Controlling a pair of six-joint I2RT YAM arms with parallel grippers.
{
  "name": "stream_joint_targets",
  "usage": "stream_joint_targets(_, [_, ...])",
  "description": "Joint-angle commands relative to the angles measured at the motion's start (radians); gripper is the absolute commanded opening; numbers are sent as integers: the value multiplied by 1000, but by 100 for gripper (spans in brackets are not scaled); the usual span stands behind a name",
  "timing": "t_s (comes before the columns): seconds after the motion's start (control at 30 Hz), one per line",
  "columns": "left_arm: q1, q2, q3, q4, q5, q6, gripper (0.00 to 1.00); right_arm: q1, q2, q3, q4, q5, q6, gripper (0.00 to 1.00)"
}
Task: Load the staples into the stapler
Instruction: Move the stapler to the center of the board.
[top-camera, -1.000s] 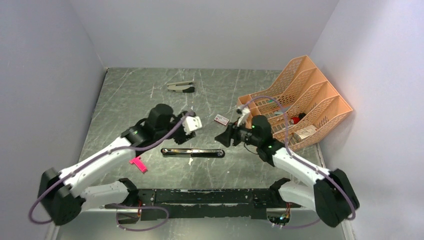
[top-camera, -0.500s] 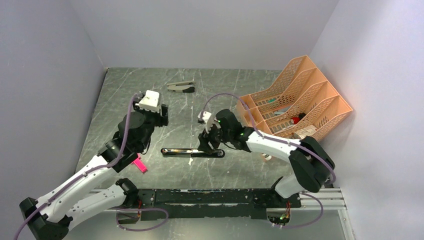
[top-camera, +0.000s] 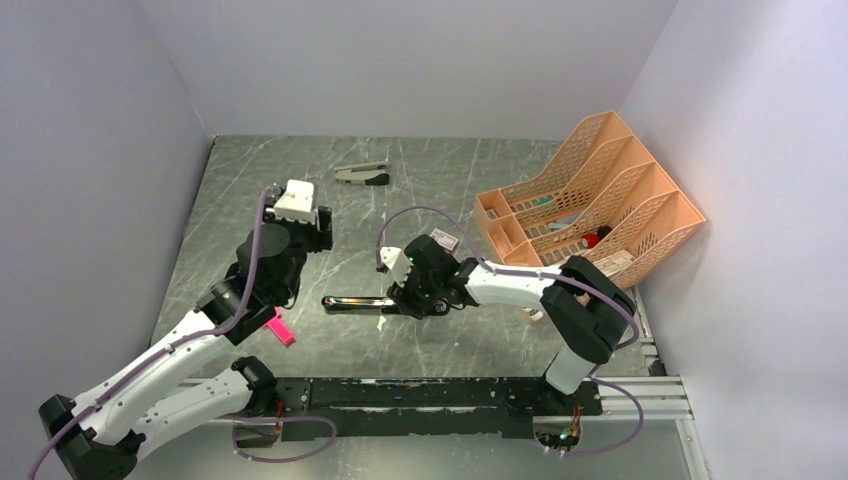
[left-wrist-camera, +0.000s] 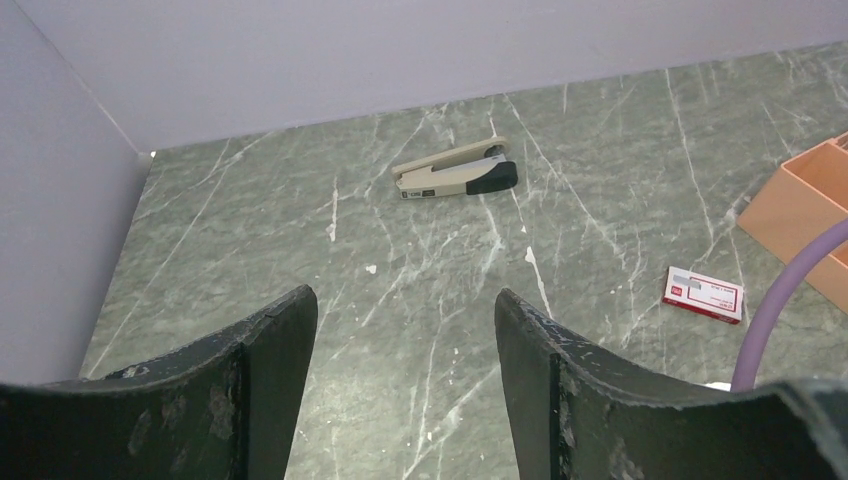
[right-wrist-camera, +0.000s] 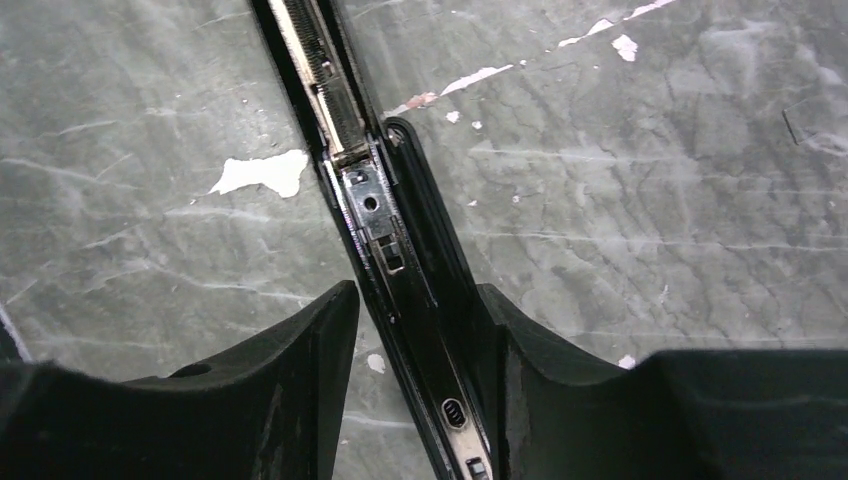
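The black stapler (top-camera: 355, 302) lies opened out flat near the table's front, its chrome rail (right-wrist-camera: 365, 200) facing up. My right gripper (top-camera: 420, 295) is low over its right part, and its jaws straddle the body (right-wrist-camera: 415, 290). The right finger (right-wrist-camera: 520, 350) touches the stapler's black side, while a gap shows at the left finger (right-wrist-camera: 310, 350). The small red-and-white staple box (top-camera: 443, 239) (left-wrist-camera: 703, 294) lies behind; the staples themselves are hidden. My left gripper (top-camera: 316, 228) (left-wrist-camera: 405, 295) hangs open and empty above the table's left middle.
A silver-grey stapler (top-camera: 362, 175) (left-wrist-camera: 455, 178) lies at the far middle. An orange file organizer (top-camera: 590, 200) stands at the right. A pink plastic piece (top-camera: 276, 328) lies front left, by the left arm. Small white scraps (right-wrist-camera: 262, 172) lie beside the black stapler.
My right arm swung left and came down over the black stapler, then slid left along it. My left arm drew back from the middle, turned toward the far wall and opened.
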Motion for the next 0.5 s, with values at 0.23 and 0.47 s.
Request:
stream_joint_targets(0.23, [6,-13,27,-26,-64,-27,70,43,38,33,73,89,65,18])
stream_joint_targets(0.47, [10,-64,28,-44,-153,-70,70,87,185,200,126,157,209,4])
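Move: The opened-out black stapler lies crosswise on the board between the right hand's parted fingertips, its middle level with that hand, about 2 cm to its left and 1 cm lower. The staple box is some 11 cm ahead and 9 cm right of the right hand; the grey stapler is about 25 cm ahead and 6 cm left. From the idle left hand, the black stapler's middle is roughly 9 cm back, 11 cm right and 28 cm below. The black stapler, just right of its hinge, gets pinched across its sides as the right fingers, already closing, shut onto it low over the board. Staying at the same height, the right hand then carries it left about 4 cm and a little forward, picking up speed, with only a slight clockwise turn of the wrist. ##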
